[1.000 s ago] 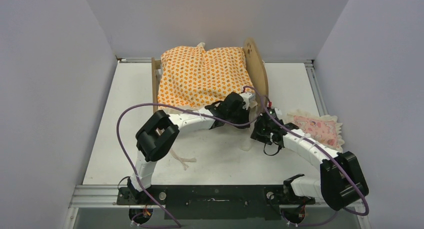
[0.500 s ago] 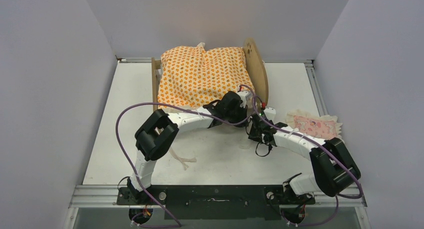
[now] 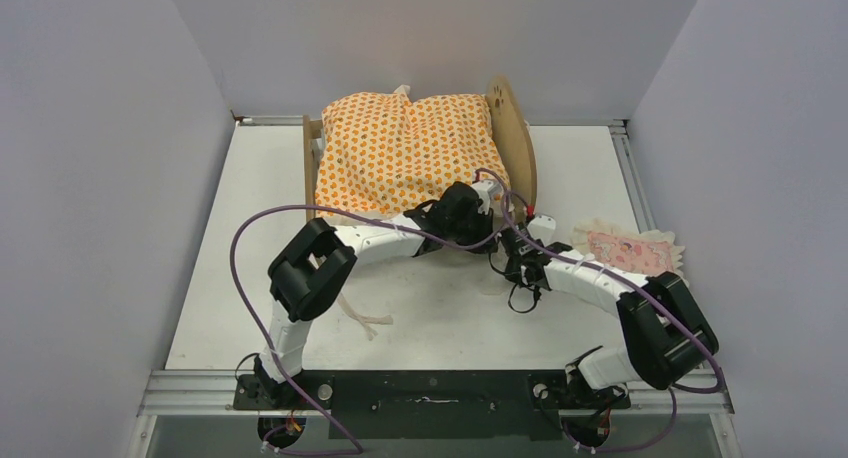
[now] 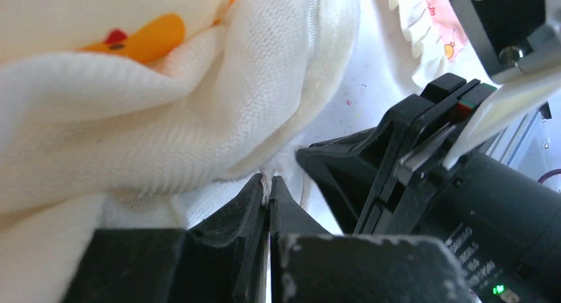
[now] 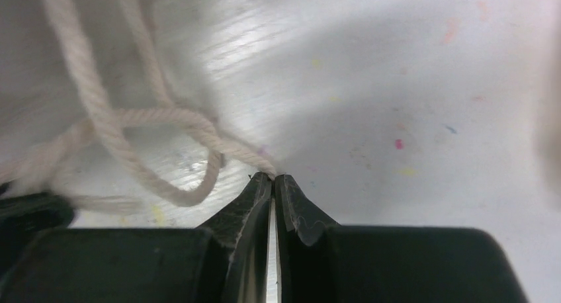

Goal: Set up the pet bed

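The pet bed [image 3: 512, 136] stands at the back of the table, its arched plywood headboard on the right. The orange-patterned mattress [image 3: 405, 153] lies over the frame and hides the base. My left gripper [image 3: 486, 209] is at the mattress's near right corner, under its white knit edge [image 4: 165, 137], and my left gripper [image 4: 268, 180] is shut on a thin white tie cord there. Just beside it, low over the table, my right gripper [image 3: 509, 240] is shut on the end of a looped cream cord [image 5: 152, 128], pinched at my right gripper's [image 5: 273, 177] tips.
A pink frilled pillow [image 3: 630, 250] lies on the table to the right of both grippers. Another loose cord [image 3: 362, 318] trails on the table near the left arm's elbow. Grey walls close in on the left, right and back.
My right arm has swung left toward the bed's near right corner, and its gripper has closed on the cord end. The left gripper has stayed shut in place.
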Controlling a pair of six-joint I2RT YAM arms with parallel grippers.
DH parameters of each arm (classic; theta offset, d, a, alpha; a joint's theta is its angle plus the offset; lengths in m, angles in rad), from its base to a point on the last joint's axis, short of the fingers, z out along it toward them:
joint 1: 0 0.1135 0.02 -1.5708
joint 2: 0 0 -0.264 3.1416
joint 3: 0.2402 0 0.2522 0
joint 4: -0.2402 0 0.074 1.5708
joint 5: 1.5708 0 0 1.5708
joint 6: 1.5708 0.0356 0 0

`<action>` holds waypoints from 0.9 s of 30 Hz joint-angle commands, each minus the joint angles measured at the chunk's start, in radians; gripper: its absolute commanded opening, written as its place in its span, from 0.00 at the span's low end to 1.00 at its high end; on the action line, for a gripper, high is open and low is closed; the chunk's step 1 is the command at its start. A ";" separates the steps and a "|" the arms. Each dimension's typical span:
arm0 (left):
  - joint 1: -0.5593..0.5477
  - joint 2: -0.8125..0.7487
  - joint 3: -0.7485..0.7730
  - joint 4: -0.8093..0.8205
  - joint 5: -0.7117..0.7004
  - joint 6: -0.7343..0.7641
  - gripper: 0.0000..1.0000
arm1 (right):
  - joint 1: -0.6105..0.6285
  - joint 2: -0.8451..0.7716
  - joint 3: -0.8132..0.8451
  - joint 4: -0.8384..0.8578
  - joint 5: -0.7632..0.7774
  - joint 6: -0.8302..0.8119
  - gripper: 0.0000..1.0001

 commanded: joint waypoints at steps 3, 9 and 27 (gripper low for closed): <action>0.005 -0.117 0.107 0.006 0.010 0.017 0.00 | -0.135 -0.125 0.044 -0.169 0.087 0.006 0.05; 0.005 -0.158 0.257 -0.066 -0.009 0.049 0.00 | -0.253 -0.209 0.067 -0.174 0.077 -0.033 0.05; 0.057 -0.106 0.759 -0.342 -0.207 0.253 0.00 | -0.277 -0.310 -0.082 -0.117 -0.158 0.037 0.05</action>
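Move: The left hand pinches cord at the headboard's near foot, which lies about 5 cm to its right, 3 cm ahead and slightly below. The duck-print bedding's middle is some 16 cm left and 17 cm ahead of the left hand. From the right hand, also pinching a cord, that foot is roughly 5 cm ahead and 3 cm higher, neither left nor right; the pink pillow lies about 22 cm to its right, level with it. Keeping their cords pinched, left rises about 27 cm, tilting upward, while right pulls away rightward about 6 cm, rising. ##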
